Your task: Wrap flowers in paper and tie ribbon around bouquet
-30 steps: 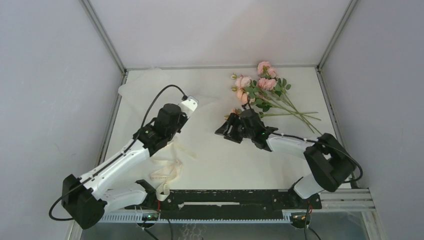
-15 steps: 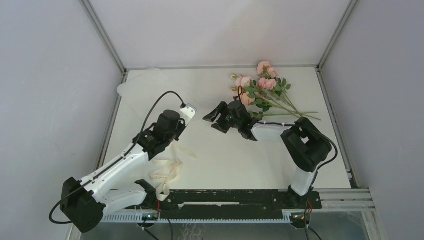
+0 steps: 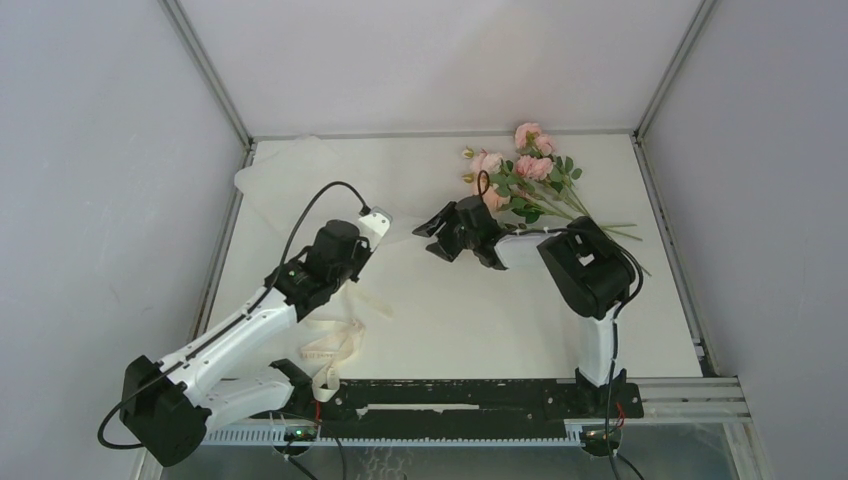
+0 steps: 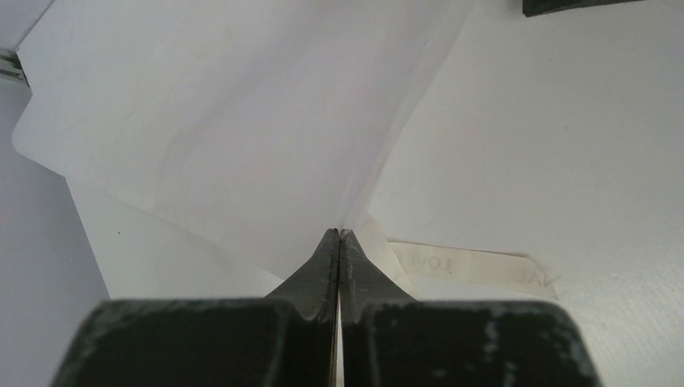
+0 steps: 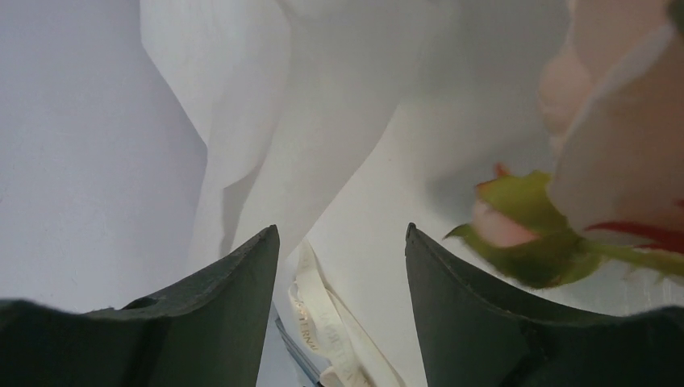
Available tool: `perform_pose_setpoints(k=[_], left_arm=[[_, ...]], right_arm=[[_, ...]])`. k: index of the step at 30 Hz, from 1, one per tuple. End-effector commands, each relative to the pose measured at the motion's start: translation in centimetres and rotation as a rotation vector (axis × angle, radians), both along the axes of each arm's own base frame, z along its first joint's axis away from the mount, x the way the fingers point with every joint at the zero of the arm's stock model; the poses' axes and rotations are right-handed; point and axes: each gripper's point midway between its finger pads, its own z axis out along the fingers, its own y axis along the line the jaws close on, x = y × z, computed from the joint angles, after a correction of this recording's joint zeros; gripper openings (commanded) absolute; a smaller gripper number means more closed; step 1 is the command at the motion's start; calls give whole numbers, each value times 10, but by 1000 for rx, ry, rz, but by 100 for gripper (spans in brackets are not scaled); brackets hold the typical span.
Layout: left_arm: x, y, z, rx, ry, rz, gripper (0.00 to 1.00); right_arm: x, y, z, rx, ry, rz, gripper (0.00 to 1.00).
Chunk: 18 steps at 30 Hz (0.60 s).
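The off-white paper (image 3: pixel 285 170) lies at the far left of the table, and a ridge of it (image 4: pixel 242 121) rises to my left gripper (image 4: pixel 339 234), which is shut on its edge. In the top view that gripper (image 3: pixel 349 274) sits under its wrist. The cream ribbon (image 3: pixel 335 350) lies looped near the left arm's base, one lettered strip (image 4: pixel 468 262) just right of the left fingertips. The pink flowers (image 3: pixel 525 170) lie at the far right. My right gripper (image 3: pixel 433 236) is open and holds nothing, just left of the blooms. A pink bud (image 5: pixel 516 226) is beside its right finger, and the ribbon (image 5: pixel 319 322) shows between the jaws.
The white table (image 3: pixel 450 320) is boxed in by grey walls with metal corner rails. A black rail (image 3: pixel 480 395) with the arm bases runs along the near edge. The right arm's elbow (image 3: pixel 590 265) stands over the flower stems.
My right gripper has swung left and farther away, alongside the blooms, and its elbow has followed leftward. The left gripper has drawn slightly nearer, still pinching the paper.
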Motion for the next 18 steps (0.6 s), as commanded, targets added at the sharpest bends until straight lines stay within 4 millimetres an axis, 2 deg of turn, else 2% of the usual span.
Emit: perform_pose_setpoints(k=[1,5,9,10,11,15,16,18], left_arm=[[-1,-2,2,-50,-20,7,0],[-1,-1,1,-51,-18,10,0],[-1,-2,4,-57,-23,12,0],[0,-2,4,-60,-24,14,0],[0,-2,5,-61,-26,15,0],[1,5,11,-78,-24,36,0],[1,8,14,-91,-25,45,0],[3,17,20,-113,-31,69,0]], right_arm=[[15,20,19,92,-21,-3,69],[22,29,9,126,23,-7,71],[29,40,2,146,46,-8,69],[33,44,5,154,41,-2,64],[36,46,4,159,38,4,55],[49,41,14,156,-26,23,4],[52,37,21,135,-59,29,0],[57,25,40,73,-148,46,0]])
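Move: The loose edge of the wrapping paper, hanging from the left hand's grip, lies about 4 cm ahead and 3 cm left of the right hand, a centimetre or two lower; from the left hand that spot is some 12 cm ahead, 12 cm right and 10 cm down. The lower rose lies about 15 cm to the right hand's right, level with it. The upper roses are roughly 12 cm ahead and 17 cm right, and the ribbon pile some 24 cm back and 15 cm left. The right hand's open fingers close on the paper's loose edge and pinch it, after the hand slides about 5 cm diagonally forward and left and sinks slightly, its wrist rolling a little so that its left side rises. The left hand stays nearly in place above the table, still gripping the paper's corner with shut fingers. ##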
